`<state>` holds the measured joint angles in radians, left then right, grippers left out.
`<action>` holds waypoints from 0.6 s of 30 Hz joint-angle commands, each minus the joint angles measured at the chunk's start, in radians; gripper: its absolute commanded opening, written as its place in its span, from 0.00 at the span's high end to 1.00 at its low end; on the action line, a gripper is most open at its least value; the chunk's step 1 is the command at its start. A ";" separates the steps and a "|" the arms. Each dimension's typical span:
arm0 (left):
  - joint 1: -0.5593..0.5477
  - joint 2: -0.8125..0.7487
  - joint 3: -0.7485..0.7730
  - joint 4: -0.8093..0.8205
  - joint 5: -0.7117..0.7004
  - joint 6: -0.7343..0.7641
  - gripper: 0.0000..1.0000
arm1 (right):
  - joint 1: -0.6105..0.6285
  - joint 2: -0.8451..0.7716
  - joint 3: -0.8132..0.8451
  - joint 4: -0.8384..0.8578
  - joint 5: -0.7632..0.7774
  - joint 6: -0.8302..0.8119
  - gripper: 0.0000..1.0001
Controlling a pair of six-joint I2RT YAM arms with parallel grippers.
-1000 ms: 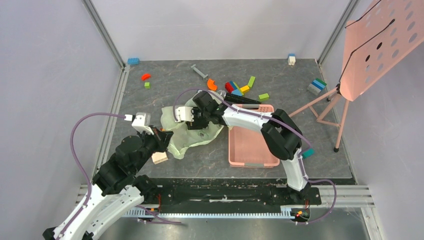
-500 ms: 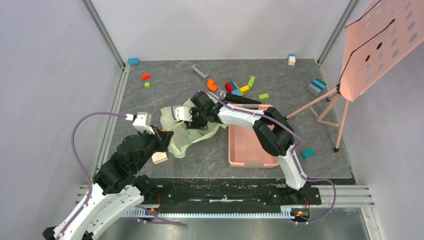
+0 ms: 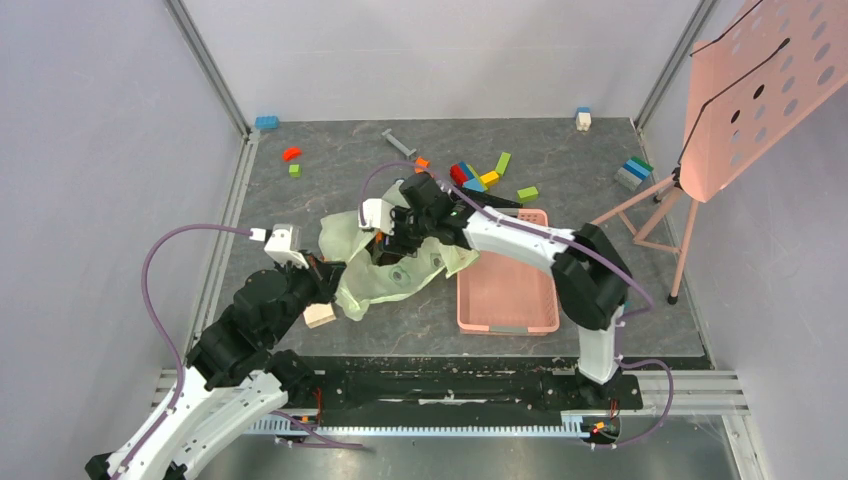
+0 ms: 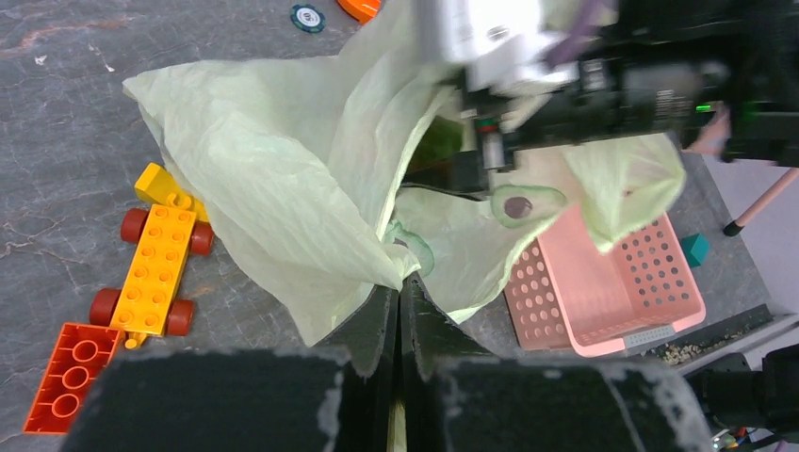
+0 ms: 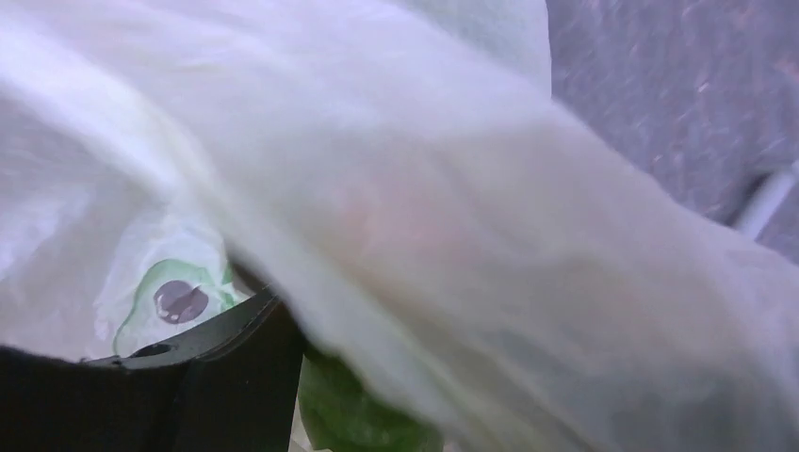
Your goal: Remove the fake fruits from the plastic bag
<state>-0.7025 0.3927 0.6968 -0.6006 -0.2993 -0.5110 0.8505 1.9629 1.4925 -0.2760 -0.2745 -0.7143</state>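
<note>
The plastic bag (image 3: 385, 270) lies pale green and crumpled mid-table, partly lifted. My left gripper (image 3: 333, 277) is shut on the bag's near-left edge; in the left wrist view the jaws (image 4: 398, 282) pinch the film (image 4: 283, 169). My right gripper (image 3: 392, 240) reaches into the bag's mouth from the basket side. In the right wrist view the film (image 5: 471, 188) drapes over that gripper (image 5: 386, 395). One black finger (image 5: 226, 367) shows, with a green fake fruit (image 5: 353, 419) pressed against its inner face. The other finger is hidden. Other fake fruits stay hidden in the bag.
A pink basket (image 3: 507, 325) stands just right of the bag. Coloured blocks (image 3: 480, 175) lie behind it, and a beige block (image 3: 320, 315) sits by my left wrist. A yellow block car (image 4: 155, 254) lies left of the bag. A pink perforated board on a stand (image 3: 760, 90) stands far right.
My right gripper has risen and shifted right, pulling the bag's upper film up toward the basket. My left gripper keeps its pinch in the same place.
</note>
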 commanded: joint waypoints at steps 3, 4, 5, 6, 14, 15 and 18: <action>0.003 -0.006 -0.001 -0.001 -0.023 -0.042 0.97 | 0.010 -0.185 -0.087 0.123 -0.185 0.122 0.73; 0.002 -0.006 -0.001 -0.001 -0.025 -0.042 0.97 | 0.012 -0.206 -0.107 0.132 -0.207 0.133 0.74; 0.003 -0.007 -0.002 -0.001 -0.028 -0.043 0.97 | 0.012 -0.222 -0.125 0.148 -0.230 0.145 0.74; 0.002 -0.006 -0.003 -0.001 -0.031 -0.043 0.97 | 0.012 -0.242 -0.144 0.164 -0.253 0.161 0.74; 0.003 0.004 -0.003 0.005 -0.032 -0.048 0.97 | 0.013 -0.328 -0.263 0.210 -0.528 0.189 0.71; 0.003 0.003 -0.005 0.005 -0.034 -0.048 0.97 | 0.013 -0.331 -0.277 0.209 -0.556 0.179 0.71; 0.003 -0.001 -0.005 0.004 -0.036 -0.048 0.97 | 0.022 -0.333 -0.323 0.210 -0.581 0.159 0.71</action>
<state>-0.7025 0.3927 0.6964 -0.6003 -0.3134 -0.5152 0.8585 1.6726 1.2140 -0.1078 -0.7242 -0.5426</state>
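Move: The right hand, already gripping the orange-green fruit inside the bag, has the bag's open mouth about 7 cm back and 2 cm to its left. The basket's middle lies about 24 cm to its right, 7 cm back and 6 cm lower; the yellow toy car is some 11 cm left, 7 cm back. The left hand still pinches the bag's rim, with the mouth roughly 8 cm to its right, 5 cm ahead and 12 cm below. Right hand keeps its grip, drawing the fruit back about 11 cm and up 7 towards the bag's mouth, tilting. ##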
